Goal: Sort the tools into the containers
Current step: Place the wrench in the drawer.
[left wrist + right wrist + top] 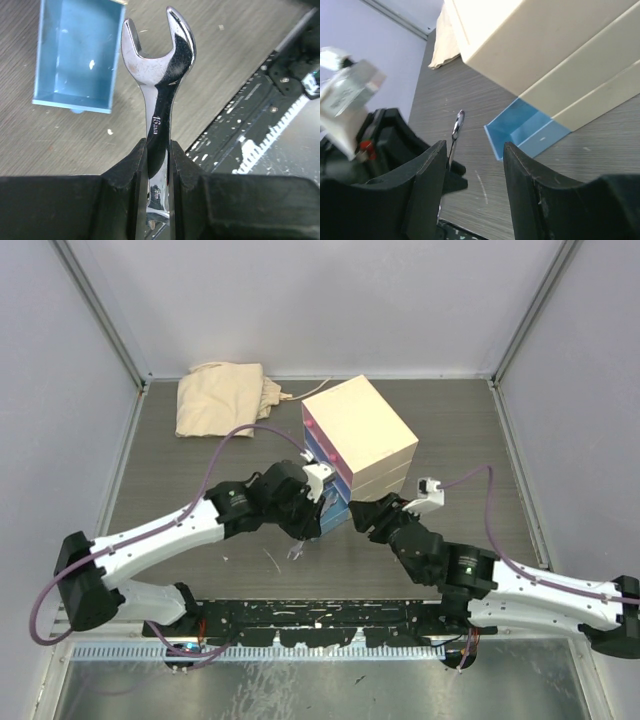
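Observation:
A silver spanner [160, 75] stands with its open-ended head up, and my left gripper [159, 150] is shut on its shank. It hangs over the table just in front of an open, empty light-blue drawer [77, 55]. From above, the left gripper [300, 527] and the spanner [297, 551] are at the front left corner of the cream chest [362, 432], whose pink drawer [312, 429] is at the top. My right gripper [364, 512] is open and empty beside the chest's front. The right wrist view shows that gripper [475, 150], the spanner [456, 126] and the pulled-out drawer [525, 127]. No other tools are in view.
A beige cloth [225, 396] lies at the back left of the table. A black rail [320, 620] runs along the near edge by the arm bases. Pale enclosure walls stand on the left, right and back.

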Controlling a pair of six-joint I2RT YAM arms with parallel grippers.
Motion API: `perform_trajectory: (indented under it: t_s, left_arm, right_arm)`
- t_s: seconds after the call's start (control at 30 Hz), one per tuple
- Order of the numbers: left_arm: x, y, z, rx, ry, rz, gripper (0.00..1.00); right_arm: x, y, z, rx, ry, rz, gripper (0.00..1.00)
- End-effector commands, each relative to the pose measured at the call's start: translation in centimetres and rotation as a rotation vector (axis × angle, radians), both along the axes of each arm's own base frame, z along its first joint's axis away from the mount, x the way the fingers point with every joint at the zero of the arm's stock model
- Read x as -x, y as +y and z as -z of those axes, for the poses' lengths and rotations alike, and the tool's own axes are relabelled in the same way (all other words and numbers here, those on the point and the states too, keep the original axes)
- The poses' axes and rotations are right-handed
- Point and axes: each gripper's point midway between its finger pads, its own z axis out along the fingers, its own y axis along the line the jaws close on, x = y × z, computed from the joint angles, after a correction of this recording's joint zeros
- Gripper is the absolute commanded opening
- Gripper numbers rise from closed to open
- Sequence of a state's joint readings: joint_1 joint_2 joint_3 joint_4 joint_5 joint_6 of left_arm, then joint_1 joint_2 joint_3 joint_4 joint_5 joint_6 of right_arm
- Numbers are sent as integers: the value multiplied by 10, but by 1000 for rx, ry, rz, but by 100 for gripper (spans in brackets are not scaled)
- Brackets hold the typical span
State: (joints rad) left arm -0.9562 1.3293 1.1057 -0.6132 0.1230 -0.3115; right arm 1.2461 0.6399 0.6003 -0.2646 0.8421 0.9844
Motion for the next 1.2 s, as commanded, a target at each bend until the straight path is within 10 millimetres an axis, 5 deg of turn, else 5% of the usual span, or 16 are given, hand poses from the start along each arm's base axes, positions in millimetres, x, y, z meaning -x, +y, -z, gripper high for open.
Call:
perform_trajectory:
  t_s: [0.0, 0.27, 0.53, 0.8, 0.93, 1.0, 1.07, 1.17]
  left_arm:
    - [1, -14, -41, 154, -117, -34, 0]
    - [8, -16, -45, 170, -130, -13, 0]
    - [12, -19, -45, 176, -132, 17, 0]
    - [25, -24, -51, 199, -158, 85, 0]
    - [29, -22, -52, 204, -170, 96, 1]
    - [31, -18, -54, 215, -176, 93, 6]
    - [32, -14, -55, 228, -181, 77, 18]
    - [33, -6, -58, 268, -187, 32, 51]
  right_arm:
    - [-9, 31, -39, -295, 30, 38, 55]
    - [-10, 59, -33, -319, 69, -3, 51]
    - [-10, 62, -18, -316, 98, -5, 46]
    - [-13, 82, -15, -334, 122, -58, 33]
    - [-15, 84, -15, -333, 115, -67, 14]
    - [-16, 82, -15, -337, 103, -64, 2]
    - [-17, 78, -19, -357, 85, -60, 1]
    - [-19, 69, -28, -380, 55, -51, 1]
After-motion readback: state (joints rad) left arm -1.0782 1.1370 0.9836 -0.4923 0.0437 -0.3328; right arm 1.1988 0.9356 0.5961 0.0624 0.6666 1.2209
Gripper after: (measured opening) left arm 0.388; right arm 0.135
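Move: The left hand still holds the wrench near its lower end; the shaft slants up, forward and right, so its middle is about 3 cm ahead, 2 cm right and 2 cm above. From the right hand, fingers apart, that middle lies some 9 cm left, 3 cm ahead and 5 cm below. The open blue drawer is roughly 7 cm ahead of the right hand, 7 cm left and 21 cm below; the cabinet's middle is about 15 cm straight ahead, 13 cm lower. The right hand slides about 8 cm to its left, quickly at first and then easing, to bring its open fingers around the upper part of the wrench beyond the left fingers; it rolls some 15 degrees, left side rising, and closes to pinch the shaft near the upper jaw. The left hand meanwhile keeps its grip and carries the wrench about 3 cm back and as much up, tilting slightly, and only once the right fingers have shut does it open partway around the lower end. ##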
